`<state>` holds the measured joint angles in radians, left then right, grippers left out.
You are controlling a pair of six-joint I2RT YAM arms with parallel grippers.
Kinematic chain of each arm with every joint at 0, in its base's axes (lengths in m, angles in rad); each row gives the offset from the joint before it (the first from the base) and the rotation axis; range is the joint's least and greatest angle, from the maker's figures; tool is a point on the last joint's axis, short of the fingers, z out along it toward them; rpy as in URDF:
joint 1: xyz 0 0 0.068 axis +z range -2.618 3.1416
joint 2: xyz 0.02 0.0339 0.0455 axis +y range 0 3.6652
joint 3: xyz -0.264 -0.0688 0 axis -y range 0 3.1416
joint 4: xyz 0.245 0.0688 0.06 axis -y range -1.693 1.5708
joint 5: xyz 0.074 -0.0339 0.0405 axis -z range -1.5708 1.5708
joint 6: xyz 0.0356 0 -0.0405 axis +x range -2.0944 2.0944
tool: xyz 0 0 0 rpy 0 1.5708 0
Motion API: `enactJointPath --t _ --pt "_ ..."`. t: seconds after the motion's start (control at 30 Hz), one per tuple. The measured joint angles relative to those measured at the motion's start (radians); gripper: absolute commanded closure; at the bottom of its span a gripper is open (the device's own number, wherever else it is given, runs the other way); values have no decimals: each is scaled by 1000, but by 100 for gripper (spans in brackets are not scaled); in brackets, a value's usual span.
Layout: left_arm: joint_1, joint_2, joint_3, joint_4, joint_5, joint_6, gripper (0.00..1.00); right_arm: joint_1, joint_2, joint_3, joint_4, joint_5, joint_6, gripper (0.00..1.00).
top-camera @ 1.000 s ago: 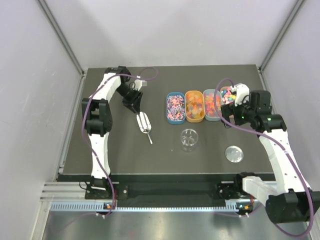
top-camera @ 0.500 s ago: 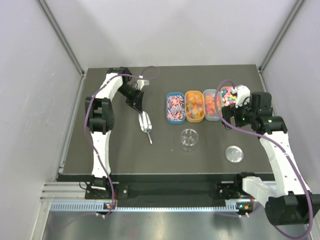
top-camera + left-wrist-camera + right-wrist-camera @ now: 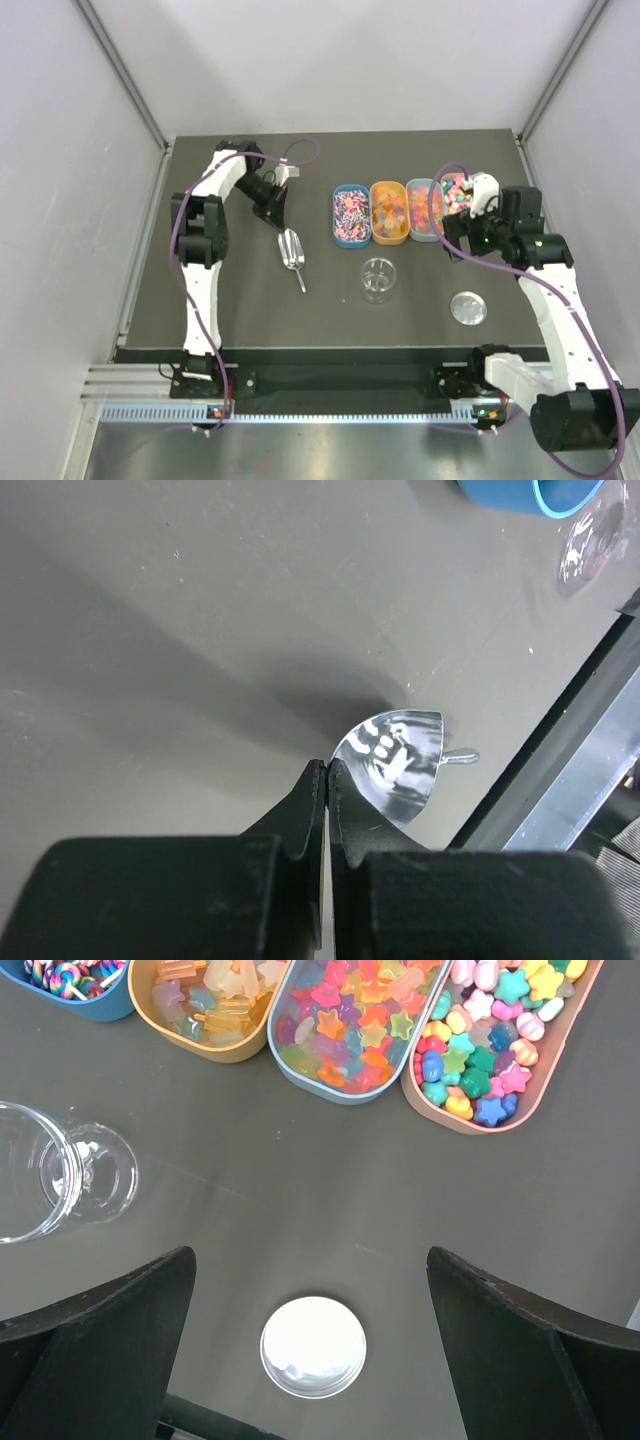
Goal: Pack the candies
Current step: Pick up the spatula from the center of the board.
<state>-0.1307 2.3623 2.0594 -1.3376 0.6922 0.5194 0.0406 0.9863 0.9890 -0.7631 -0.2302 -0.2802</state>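
Observation:
The candies fill four oval trays in a row at the back of the table; in the right wrist view they are the star and sweet shapes. A metal scoop lies on the table left of the trays. My left gripper is at its bowl end and is shut. In the left wrist view the fingertips meet with nothing showing between them, and the scoop's bowl lies against the right finger. My right gripper hovers open above the table near the trays, holding nothing.
A clear round jar stands in front of the trays, also seen at left in the right wrist view. Its round lid lies flat to the right, below my open right fingers. The table's near edge runs by the scoop.
The left gripper's jaws have come together at the scoop's bowl end, and the scoop has shifted slightly toward the front. The right arm has barely moved.

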Motion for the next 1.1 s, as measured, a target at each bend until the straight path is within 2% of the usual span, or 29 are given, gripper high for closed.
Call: enactJointPath --t 0.17,0.33,0.5,0.73,0.8,0.9,0.93,1.0,1.1 --pt "5 -5 -3 -2 11 -20 100 0 -1 0 0 -1 0 0" --pt "61 -6 24 -5 142 -102 100 0 1 31 -8 -21 -10 0" --pt "122 -22 62 0 254 -175 100 8 52 170 7 -72 -45 4" --pt "125 -26 63 39 482 -364 100 78 226 398 49 -118 -51 7" --pt "127 -26 50 152 584 -533 100 130 276 434 61 -120 -60 5" --pt "136 -17 32 432 668 -838 100 241 387 510 49 -117 -96 4" --pt "140 -16 15 572 687 -951 100 273 420 532 49 -116 -103 3" --pt "145 -18 -55 1003 702 -1285 100 352 497 579 44 -113 -109 4" --pt "147 -6 -72 1338 704 -1581 100 439 593 653 29 -109 -109 4"
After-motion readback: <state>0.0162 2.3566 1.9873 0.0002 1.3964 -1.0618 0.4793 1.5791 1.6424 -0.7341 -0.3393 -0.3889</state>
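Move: My left hand already pinches the rim of the spatula's scoop, low over the board; the spatula's middle lies about 7 cm back and 3 cm right of it, roughly 1 cm below. From this hand the blue tray stands about 16 cm right and 3 cm ahead, the orange tray 25 cm right and 4 cm ahead, the glass jar 22 cm right and 12 cm back. From my open right hand the spatula's middle lies some 37 cm left, about 1 cm ahead and 13 cm lower. Keeping my left fingers shut on the scoop, I lift the spatula about 16 cm and carry it some 12 cm forward, swinging the fingers up from slanting down to nearly level, so that the handle points right towards my other hand. Meanwhile my right hand, still wide open, rises forward, then sweeps left over the trays, about 20 cm in all, sinking slightly and turning some 35 degrees counter-clockwise towards the handle end, without reaching it. ##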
